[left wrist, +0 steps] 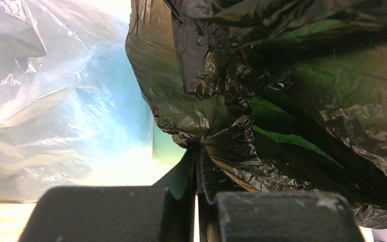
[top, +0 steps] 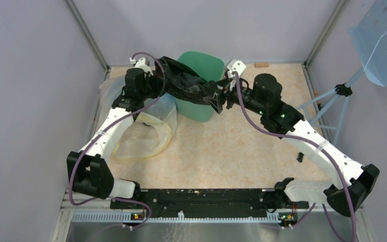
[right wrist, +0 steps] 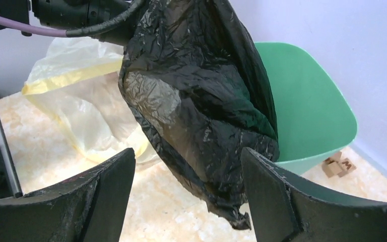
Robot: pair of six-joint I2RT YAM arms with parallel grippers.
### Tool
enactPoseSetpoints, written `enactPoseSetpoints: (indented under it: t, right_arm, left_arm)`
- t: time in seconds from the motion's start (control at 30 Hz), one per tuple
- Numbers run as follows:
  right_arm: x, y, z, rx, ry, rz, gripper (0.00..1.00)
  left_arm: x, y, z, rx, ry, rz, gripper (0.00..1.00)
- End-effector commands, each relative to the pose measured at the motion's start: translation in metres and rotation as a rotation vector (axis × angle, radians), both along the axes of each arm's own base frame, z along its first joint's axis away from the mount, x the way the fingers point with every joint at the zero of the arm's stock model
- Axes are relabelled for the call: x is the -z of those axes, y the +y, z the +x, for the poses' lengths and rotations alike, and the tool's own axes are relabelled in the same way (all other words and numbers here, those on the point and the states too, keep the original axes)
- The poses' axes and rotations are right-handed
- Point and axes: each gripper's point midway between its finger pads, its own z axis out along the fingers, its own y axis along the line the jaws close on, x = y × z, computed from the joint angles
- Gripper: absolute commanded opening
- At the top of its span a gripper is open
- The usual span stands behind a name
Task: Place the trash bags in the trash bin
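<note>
The black trash bag [top: 189, 85] hangs stretched over the near rim of the mint-green trash bin [top: 204, 63], which stands at the back of the table. My left gripper [top: 156, 83] is shut on the bag's left end; in the left wrist view its jaws [left wrist: 197, 156] pinch a gathered fold of the crinkly bag [left wrist: 206, 101]. My right gripper [top: 220, 98] is open at the bag's right end. In the right wrist view the bag's [right wrist: 191, 91] lower tip dangles between the spread fingers [right wrist: 187, 151] without being clamped, the bin [right wrist: 307, 111] behind it.
A large clear bag with a yellow rim [top: 146, 131] lies left of the bin, under the left arm. A small brown piece [top: 262, 64] lies by the back wall, a small black part [top: 300, 157] at the right. A blue perforated stand [top: 383, 35] sits in front of the right wall.
</note>
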Motion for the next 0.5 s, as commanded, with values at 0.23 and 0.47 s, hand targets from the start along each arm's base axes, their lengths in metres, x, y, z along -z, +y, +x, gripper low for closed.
enactPoseSetpoints:
  t: [0.23, 0.47]
  right_arm:
    - [-0.005, 0.015, 0.02, 0.043, -0.082, -0.141, 0.55]
    - [-0.008, 0.001, 0.061, 0.257, -0.037, -0.132, 0.0]
  left_arm:
    - [-0.023, -0.002, 0.006, 0.008, -0.074, -0.022, 0.02]
    - [-0.017, -0.002, 0.013, 0.002, -0.063, -0.012, 0.02]
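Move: Just beyond the right fingertips the loose near edge of the black trash bag hangs, about 4 cm ahead, 2 cm left and 3 cm lower. From that hand, the green trash bin's middle stands roughly 19 cm ahead, 10 cm left and 22 cm down, and the clear bag's middle some 15 cm ahead, 33 cm left and 32 cm down. From the left hand, that black edge is about 24 cm right, 9 cm back and 6 cm higher. Sliding its open fingers first about 2 cm left over the black bag's loose edge, the right hand then pushes forward and down, ending some 4 cm farther out and 2.5 cm lower. Its fingertips tip down about 10 degrees as the fingers shut fully, pinching the edge film. The left hand stays put and keeps its pinch on the other end. ##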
